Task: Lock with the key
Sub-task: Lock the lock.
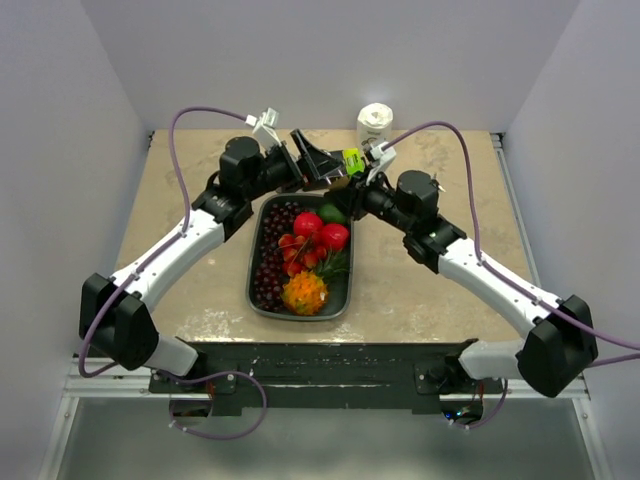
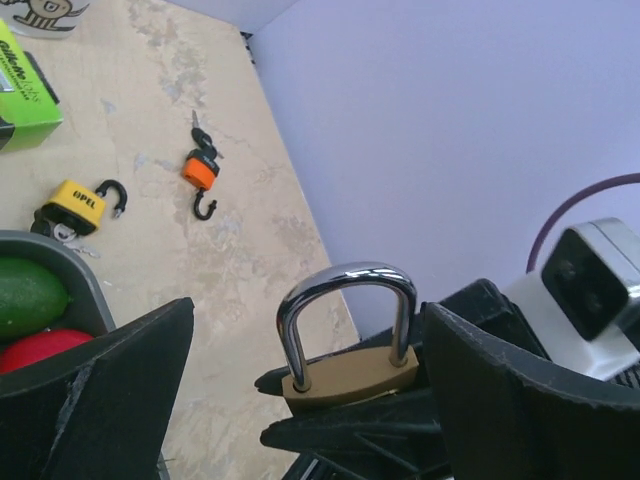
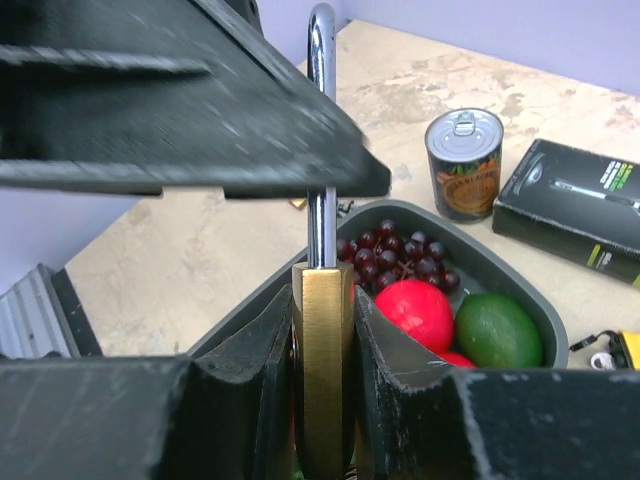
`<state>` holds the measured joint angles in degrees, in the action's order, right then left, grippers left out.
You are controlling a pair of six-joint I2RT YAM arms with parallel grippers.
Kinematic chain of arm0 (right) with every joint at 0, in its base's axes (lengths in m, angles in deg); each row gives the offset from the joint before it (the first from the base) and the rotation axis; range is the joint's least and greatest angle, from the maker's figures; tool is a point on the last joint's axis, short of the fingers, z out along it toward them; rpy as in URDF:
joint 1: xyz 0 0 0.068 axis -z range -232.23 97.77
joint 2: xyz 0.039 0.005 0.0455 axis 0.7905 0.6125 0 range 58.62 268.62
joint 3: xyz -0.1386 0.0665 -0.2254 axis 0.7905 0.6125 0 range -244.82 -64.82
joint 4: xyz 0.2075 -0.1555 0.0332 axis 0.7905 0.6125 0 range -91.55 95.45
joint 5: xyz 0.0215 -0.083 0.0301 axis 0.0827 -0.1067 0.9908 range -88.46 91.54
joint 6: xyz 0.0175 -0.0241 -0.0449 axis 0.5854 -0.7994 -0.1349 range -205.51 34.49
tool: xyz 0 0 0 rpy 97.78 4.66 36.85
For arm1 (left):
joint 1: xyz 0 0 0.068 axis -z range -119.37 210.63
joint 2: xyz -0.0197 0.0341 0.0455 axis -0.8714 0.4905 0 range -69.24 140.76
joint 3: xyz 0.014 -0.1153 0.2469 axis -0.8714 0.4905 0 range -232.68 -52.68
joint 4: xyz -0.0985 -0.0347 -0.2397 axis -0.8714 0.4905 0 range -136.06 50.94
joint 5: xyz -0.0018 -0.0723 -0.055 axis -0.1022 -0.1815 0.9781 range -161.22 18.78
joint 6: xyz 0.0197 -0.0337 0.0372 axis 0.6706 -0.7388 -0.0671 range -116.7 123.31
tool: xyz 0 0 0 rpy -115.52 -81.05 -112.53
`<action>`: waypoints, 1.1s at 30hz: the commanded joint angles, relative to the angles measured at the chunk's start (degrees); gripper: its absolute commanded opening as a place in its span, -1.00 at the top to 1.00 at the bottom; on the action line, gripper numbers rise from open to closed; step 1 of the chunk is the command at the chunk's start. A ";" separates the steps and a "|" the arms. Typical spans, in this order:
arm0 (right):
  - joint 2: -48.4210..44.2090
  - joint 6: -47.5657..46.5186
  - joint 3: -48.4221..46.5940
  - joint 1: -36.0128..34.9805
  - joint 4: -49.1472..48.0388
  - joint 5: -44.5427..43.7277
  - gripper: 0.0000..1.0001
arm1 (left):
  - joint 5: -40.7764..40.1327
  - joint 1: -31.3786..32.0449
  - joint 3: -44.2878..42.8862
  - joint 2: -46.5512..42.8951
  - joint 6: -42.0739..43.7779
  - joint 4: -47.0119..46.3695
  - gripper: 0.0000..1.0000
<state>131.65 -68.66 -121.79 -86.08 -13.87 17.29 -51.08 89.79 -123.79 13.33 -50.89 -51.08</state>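
A brass padlock [image 3: 323, 370] with a steel shackle [image 2: 348, 285] stands upright, clamped by its flat sides in my right gripper [image 3: 323, 300], which is shut on it. Both shackle legs sit in the body. My left gripper [image 2: 310, 335] is open wide, one finger [image 2: 100, 385] on each side of the padlock [image 2: 350, 372] and not touching it. From above, both grippers [image 1: 318, 160] [image 1: 352, 182] meet over the tray's far end. No key shows in this padlock; its underside is hidden between the right fingers.
Below the grippers lies a grey tray [image 1: 258, 240] of grapes, red fruit and a lime. An orange padlock [image 2: 200, 170] and a yellow one [image 2: 78, 203], each with small keys, lie on the table. A can [image 3: 464, 165], a black box [image 3: 580, 205] and a green box [image 2: 20, 95] stand nearby.
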 commanded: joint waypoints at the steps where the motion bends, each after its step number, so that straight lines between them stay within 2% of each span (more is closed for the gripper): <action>1: 0.70 -2.69 -5.60 -2.80 -8.16 -5.81 1.00 | -2.65 0.62 -1.93 0.75 -2.49 0.18 -0.97; 5: 3.07 -4.62 -7.19 -5.70 -7.73 -9.94 1.00 | -3.97 0.80 -2.45 1.02 -2.41 1.06 -0.83; 9: 4.48 -4.45 -8.94 -7.55 -7.11 -15.03 1.00 | -5.63 0.89 -2.45 0.93 -2.76 3.08 -0.48; 14: 5.71 -5.07 -10.27 -10.01 -6.84 -18.82 1.00 | -6.43 0.98 -2.37 0.14 -2.76 4.93 -0.20; 17: 6.68 -3.92 -10.62 -10.19 -6.76 -17.43 1.00 | -6.78 0.80 -2.10 -0.65 -1.45 4.67 0.27; 18: 7.12 -3.83 -10.88 -10.19 -6.76 -16.72 1.00 | -6.69 0.63 -1.84 -0.82 -1.18 4.32 0.65; 19: 7.21 -3.22 -10.97 -10.27 -6.49 -16.28 0.89 | -6.43 0.37 -1.84 -1.00 -0.92 3.53 0.87; 20: 7.30 -3.04 -10.97 -10.28 -6.41 -15.93 0.76 | -6.00 -0.42 -1.84 -1.35 -0.65 3.26 1.00; 21: 7.21 -3.13 -11.06 -10.28 -5.97 -15.92 0.49 | -4.60 -1.04 -1.84 -1.53 -0.39 2.74 1.00; 23: 6.86 -2.96 -10.80 -10.10 -4.83 -13.82 0.31 | -3.27 -3.14 -2.01 -1.97 0.31 1.85 1.00; 24: 6.60 -2.87 -10.53 -10.19 -4.30 -14.08 0.10 | -2.57 -3.76 -2.45 -2.23 0.84 1.77 1.00; 26: 5.63 -3.22 -10.09 -9.84 -2.89 -13.99 -0.16 | -1.78 -5.78 -2.80 -3.11 1.98 1.06 1.00; 28: 4.67 -3.74 -9.22 -9.40 -1.93 -12.68 -0.32 | -0.81 -6.66 -3.33 -3.90 3.04 0.71 1.00; 33: 4.31 -5.06 -8.07 -8.78 -0.34 -8.55 -0.32 | 1.65 -7.99 -2.72 -5.31 3.40 0.36 1.00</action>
<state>138.08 -72.34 -129.62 -95.37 -13.97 5.09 -53.57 82.10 -124.16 13.00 -48.09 -45.33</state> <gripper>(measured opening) 0.664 0.544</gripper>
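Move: The lock is in my right fingers, roughly at that hand's own point. From my wide-open left hand, the lock is about 4 cm to the right and 3 cm below, level fore and aft; from my right hand, the left fingers are 4 cm left and 4 up. Some 25 cm below the left hand, the yellow padlock lies 14 cm ahead and 11 right, the green fruit about 7 ahead and 3 right, and the black-green box 23 ahead and 2 right. With my right hand I carry the lock about 5 cm left, in between my left fingers, while the left hand sinks some 2 cm and closes, pinching the lock across the sides of its shackle. Then my right fingers open off the body and rise about 3 cm, as the left hand takes the lock about 5 cm left and a little forward, turning some 5 degrees counter-clockwise. ##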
